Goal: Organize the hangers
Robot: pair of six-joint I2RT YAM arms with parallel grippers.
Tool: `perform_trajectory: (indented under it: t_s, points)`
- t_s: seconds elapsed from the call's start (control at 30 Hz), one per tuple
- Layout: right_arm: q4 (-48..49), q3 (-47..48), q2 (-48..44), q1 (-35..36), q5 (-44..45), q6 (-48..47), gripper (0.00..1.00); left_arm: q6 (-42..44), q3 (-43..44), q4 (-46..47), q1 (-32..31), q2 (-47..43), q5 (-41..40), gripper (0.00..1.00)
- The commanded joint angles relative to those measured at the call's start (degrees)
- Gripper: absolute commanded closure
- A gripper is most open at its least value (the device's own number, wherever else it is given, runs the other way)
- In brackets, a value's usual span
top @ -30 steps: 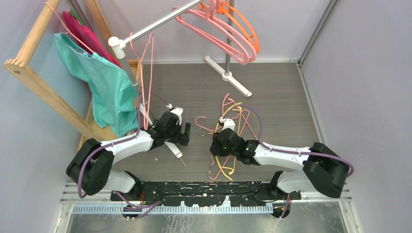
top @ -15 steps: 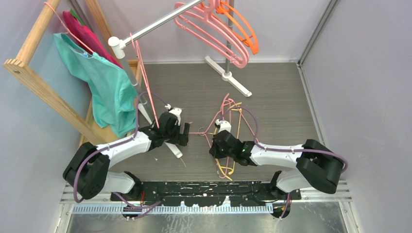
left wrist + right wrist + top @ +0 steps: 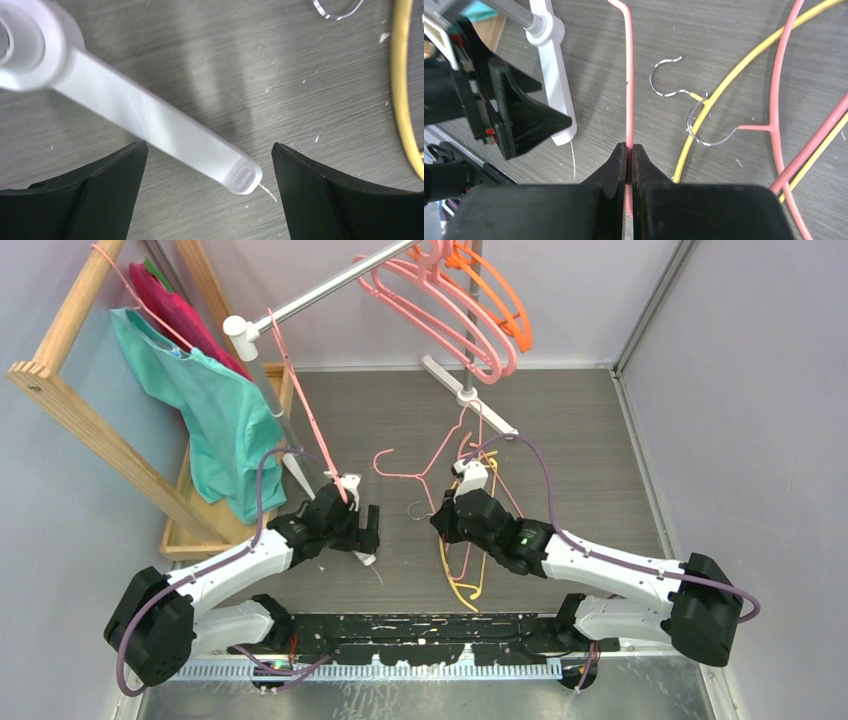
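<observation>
My right gripper (image 3: 443, 522) (image 3: 629, 146) is shut on the wire of a thin pink hanger (image 3: 420, 476) (image 3: 628, 75), which is raised off the floor with its hook toward the left. Under it lie more thin hangers, yellow (image 3: 462, 575) (image 3: 724, 82) and pink (image 3: 776, 75), tangled together. Thick pink hangers (image 3: 440, 305) and orange ones (image 3: 505, 300) hang on the metal rail (image 3: 320, 292). One thin pink hanger (image 3: 300, 405) hangs near the rail's end. My left gripper (image 3: 366, 528) (image 3: 207, 145) is open, its fingers on either side of the rack's white foot (image 3: 150, 117).
A wooden frame (image 3: 80, 410) at the left carries a hanger draped with teal (image 3: 220, 410) and magenta (image 3: 185, 315) garments. The rack's upright and second white foot (image 3: 470, 390) stand at the back. Walls close in the floor on both sides.
My right gripper has shut on the thin pink hanger and carried it up and toward the back. The left arm has drawn back toward the near left.
</observation>
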Motion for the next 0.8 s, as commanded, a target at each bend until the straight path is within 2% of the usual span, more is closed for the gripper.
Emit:
perform_trajectory:
  t_s: [0.0, 0.23, 0.57, 0.77]
  points:
    - [0.8, 5.0, -1.1, -1.5, 1.3, -2.9, 0.99, -2.7, -1.1, -3.9, -0.4, -4.2, -1.7, 0.02]
    - [12.7, 6.0, -2.9, -5.7, -10.0, 2.0, 0.99, -3.7, -2.0, -6.5, -0.3, -9.1, -3.0, 0.02]
    - [26.4, 8.8, -1.8, -7.1, -16.8, 11.6, 0.99, -4.0, -2.9, -6.2, -0.3, -10.0, -2.9, 0.02]
    - [29.9, 12.0, 0.9, -7.1, -21.1, 14.5, 0.99, -4.1, -3.3, -6.2, -0.3, -11.3, -3.2, 0.02]
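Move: The right gripper still pinches a thin pink hanger by its shoulder. The middle of the white rail lies roughly 21 cm ahead, 12 cm left and 35 cm above this hand. A thin pink hanger already on the rail hangs about 10 cm ahead, 22 cm left and 20 cm up; the yellow hanger lies some 6 cm right, about level and 14 cm below. From the left gripper, the rail's middle is about 20 cm ahead, straight over, some 43 cm up. Lift the right gripper about 15 cm with the pinched hanger, up towards the rail, easing forward at first and then swinging some 5 cm left, while rolling the wrist so the hand's left side rises roughly 35 degrees. Keep those fingers shut. Draw the left gripper, wide open and empty, a little back and left, away from the held hanger. ##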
